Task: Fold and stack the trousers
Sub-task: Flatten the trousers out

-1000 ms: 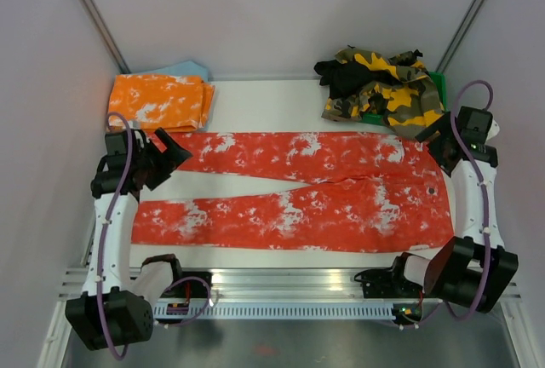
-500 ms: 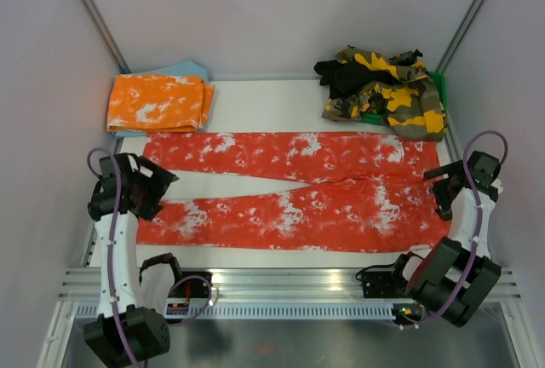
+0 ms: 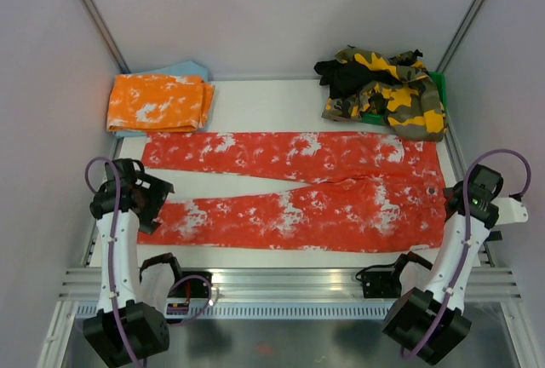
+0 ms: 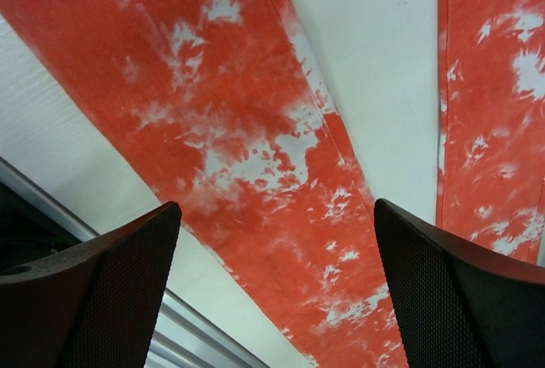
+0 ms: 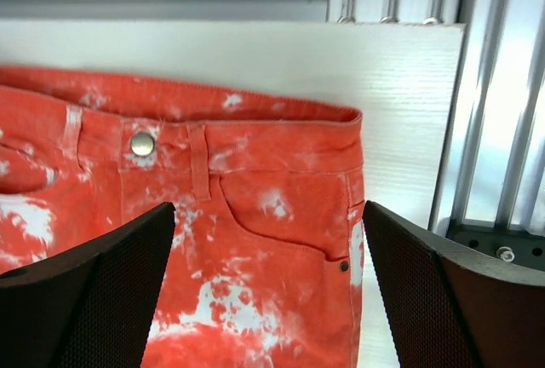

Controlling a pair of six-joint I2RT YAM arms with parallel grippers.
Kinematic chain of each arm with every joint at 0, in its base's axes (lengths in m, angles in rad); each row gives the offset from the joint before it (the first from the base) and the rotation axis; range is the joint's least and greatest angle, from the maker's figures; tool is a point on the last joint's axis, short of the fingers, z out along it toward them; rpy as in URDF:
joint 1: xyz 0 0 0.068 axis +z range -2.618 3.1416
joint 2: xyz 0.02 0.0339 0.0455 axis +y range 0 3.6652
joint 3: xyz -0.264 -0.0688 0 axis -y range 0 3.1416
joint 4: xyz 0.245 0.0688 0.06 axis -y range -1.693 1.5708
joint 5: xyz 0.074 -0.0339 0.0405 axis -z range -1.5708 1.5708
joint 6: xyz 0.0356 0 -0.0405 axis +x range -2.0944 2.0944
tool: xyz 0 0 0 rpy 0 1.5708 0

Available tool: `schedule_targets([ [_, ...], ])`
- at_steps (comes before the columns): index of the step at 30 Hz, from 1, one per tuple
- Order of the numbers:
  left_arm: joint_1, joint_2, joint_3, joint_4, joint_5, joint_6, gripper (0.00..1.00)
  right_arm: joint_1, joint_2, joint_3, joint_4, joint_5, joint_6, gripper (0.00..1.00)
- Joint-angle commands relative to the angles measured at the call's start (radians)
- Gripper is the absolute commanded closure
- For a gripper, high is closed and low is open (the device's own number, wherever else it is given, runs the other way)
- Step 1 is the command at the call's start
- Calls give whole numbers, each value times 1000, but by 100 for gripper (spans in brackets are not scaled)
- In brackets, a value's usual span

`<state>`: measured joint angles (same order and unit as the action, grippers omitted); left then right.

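Note:
The red trousers (image 3: 298, 187) with white splotches lie flat on the white table (image 3: 255, 108), waist at the right and the two legs spread toward the left. My left gripper (image 3: 152, 204) hovers open over the cuff end of the near leg (image 4: 255, 155), nothing between its fingers (image 4: 94, 300). A strip of the far leg (image 4: 494, 87) shows at the right of the left wrist view. My right gripper (image 3: 454, 200) hangs open above the near waist corner (image 5: 281, 206), over the pocket and beside the metal button (image 5: 142, 143).
A folded orange-and-white pair (image 3: 157, 101) lies at the back left on a light blue cloth (image 3: 189, 68). A heap of camouflage and black garments (image 3: 383, 87) sits on a green bin at the back right. Aluminium rails (image 3: 281, 283) run along the near edge; walls close both sides.
Both arms have drawn back toward the near edge. The left gripper went from the far leg's cuff to the near leg's. The right went from the far waist corner to the near one.

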<state>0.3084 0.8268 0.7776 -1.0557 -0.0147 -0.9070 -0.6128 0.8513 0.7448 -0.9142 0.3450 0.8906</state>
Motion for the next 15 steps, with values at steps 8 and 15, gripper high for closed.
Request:
schedule_targets([
  [8, 3, 83, 34, 92, 59, 82, 0, -4, -66, -134, 84, 29, 65, 2],
  [15, 3, 83, 23, 95, 50, 82, 0, -7, -48, -235, 158, 52, 94, 3],
])
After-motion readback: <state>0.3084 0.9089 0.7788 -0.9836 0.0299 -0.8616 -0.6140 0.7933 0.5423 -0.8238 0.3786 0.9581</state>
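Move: Below the open right hand lies the flattened red trousers' near waistband corner, about 7 cm back, roughly level sideways and 10 cm down. The waistband button is some 10 cm ahead and 1 cm left; the camouflage pile is about 40 cm ahead and 12 cm left. From the left hand, the near leg's hem lies about 10 cm left, 2 cm back and 10 cm down, the far leg's hem some 20 cm ahead and 11 cm left. Sinking about 5 cm, the right hand closes in on the near waistband corner, easing some 2 cm back towards the near table edge with fingers wide open and still clear of the cloth. The left hand, also open, creeps under 2 cm forward above the near leg and then stays there. ##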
